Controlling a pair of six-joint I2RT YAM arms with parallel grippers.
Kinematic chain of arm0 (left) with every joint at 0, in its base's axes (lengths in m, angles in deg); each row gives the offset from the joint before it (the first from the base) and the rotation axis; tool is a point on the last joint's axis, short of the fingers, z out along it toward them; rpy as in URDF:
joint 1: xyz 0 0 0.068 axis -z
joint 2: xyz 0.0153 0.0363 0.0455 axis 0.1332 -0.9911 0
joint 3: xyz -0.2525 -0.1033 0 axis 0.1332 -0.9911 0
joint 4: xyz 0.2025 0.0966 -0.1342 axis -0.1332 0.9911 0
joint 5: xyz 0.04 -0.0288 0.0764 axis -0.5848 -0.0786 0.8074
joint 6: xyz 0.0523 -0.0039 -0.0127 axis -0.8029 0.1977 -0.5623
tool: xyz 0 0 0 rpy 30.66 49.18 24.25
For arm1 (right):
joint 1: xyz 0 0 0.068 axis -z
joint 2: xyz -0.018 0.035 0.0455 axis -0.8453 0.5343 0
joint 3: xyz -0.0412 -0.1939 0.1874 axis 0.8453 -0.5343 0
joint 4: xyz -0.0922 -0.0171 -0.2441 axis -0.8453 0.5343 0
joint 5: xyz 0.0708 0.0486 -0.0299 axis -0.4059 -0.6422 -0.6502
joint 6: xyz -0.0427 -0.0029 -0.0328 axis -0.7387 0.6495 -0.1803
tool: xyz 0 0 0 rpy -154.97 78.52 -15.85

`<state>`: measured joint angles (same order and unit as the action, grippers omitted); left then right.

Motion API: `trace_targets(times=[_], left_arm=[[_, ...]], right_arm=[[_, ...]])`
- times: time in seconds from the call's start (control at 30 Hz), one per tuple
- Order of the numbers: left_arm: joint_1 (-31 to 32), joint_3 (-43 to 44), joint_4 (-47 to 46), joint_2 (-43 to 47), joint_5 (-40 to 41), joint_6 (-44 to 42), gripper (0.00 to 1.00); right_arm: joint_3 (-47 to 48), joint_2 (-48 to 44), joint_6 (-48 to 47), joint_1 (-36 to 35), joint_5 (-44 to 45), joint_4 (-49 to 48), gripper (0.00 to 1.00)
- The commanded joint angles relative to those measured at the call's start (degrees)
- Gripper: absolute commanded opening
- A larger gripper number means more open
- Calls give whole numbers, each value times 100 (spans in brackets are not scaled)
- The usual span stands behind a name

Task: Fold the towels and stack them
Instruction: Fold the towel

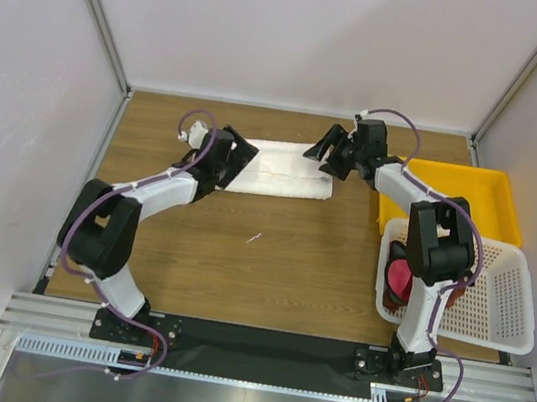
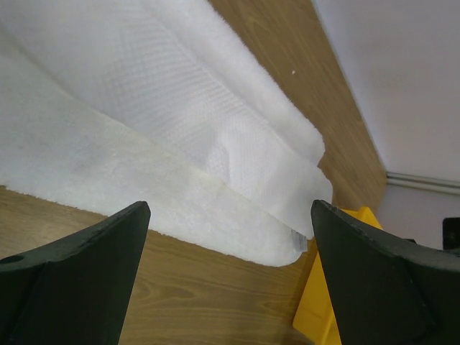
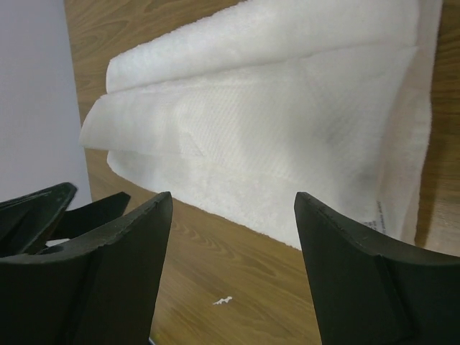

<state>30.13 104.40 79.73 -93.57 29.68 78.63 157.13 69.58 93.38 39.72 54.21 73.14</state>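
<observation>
The white towel (image 1: pixel 282 178) lies folded into a long strip at the back of the wooden table. Its layered folds show in the left wrist view (image 2: pixel 144 108) and the right wrist view (image 3: pixel 287 129), and a small tag (image 2: pixel 300 241) sticks out at one corner. My left gripper (image 1: pixel 238 156) (image 2: pixel 230 208) hovers open at the towel's left end with nothing between its fingers. At the right end, my right gripper (image 1: pixel 324 152) (image 3: pixel 232 198) is open and empty too. A magenta towel (image 1: pixel 400 276) and a reddish-brown one (image 1: pixel 390 302) lie in the white basket (image 1: pixel 507 297).
A yellow tray (image 1: pixel 496 200) (image 2: pixel 316 316) stands at the back right, just beyond the white towel's end. The perforated basket sits in front of it by the right arm's base. A small white speck (image 1: pixel 255 238) (image 3: pixel 223 300) lies mid-table.
</observation>
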Motion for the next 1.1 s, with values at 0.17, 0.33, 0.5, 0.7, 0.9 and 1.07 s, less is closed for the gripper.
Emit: trace_targets(times=[0.17,0.33,0.5,0.7,0.9,1.07], left_arm=[[283,407,-988,-1074,60,966,100],[283,776,-1121,-1583,157,1001,100],[283,909,-1261,-1830,113,1098,100],[283,1014,-1305,-2006,209,1081,100],[248,1067,-1656,-2147,324,1002,100],[231,1093,-1867,-2261,456,966,100]], right_arm=[[-371,-441,-83,382,36,-313,75],[-644,-748,-127,611,18,-339,75],[-794,-811,-162,646,18,-331,75],[-732,-670,-119,646,-96,-357,75],[-732,-617,-101,655,-131,-357,75],[-724,-573,-92,655,-131,-357,75]])
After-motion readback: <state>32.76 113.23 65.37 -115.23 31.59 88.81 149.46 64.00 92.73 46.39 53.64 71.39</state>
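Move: The folded towel's middle lies roughly 5 cm ahead of the left hand, 5 cm to its right and 12 cm below; from the right hand it is some 12 cm to the left, about 1 cm farther out and 11 cm below. A small white mark on the table sits about 13 cm back and 5 cm right of the left hand. The yellow tray's middle is about 33 cm to the right of the right hand and level with it. Onto the towel's loose top flap comes the left hand, fingers kept wide open: first down about 6 cm and rightward, then mostly forward some 5 cm, low over the towel, its left side rolling down a little. One fingertip ends close by the flap's near edge. The open right hand draws about 6 cm right, away from the towel's middle, turning slightly clockwise, then stays. ##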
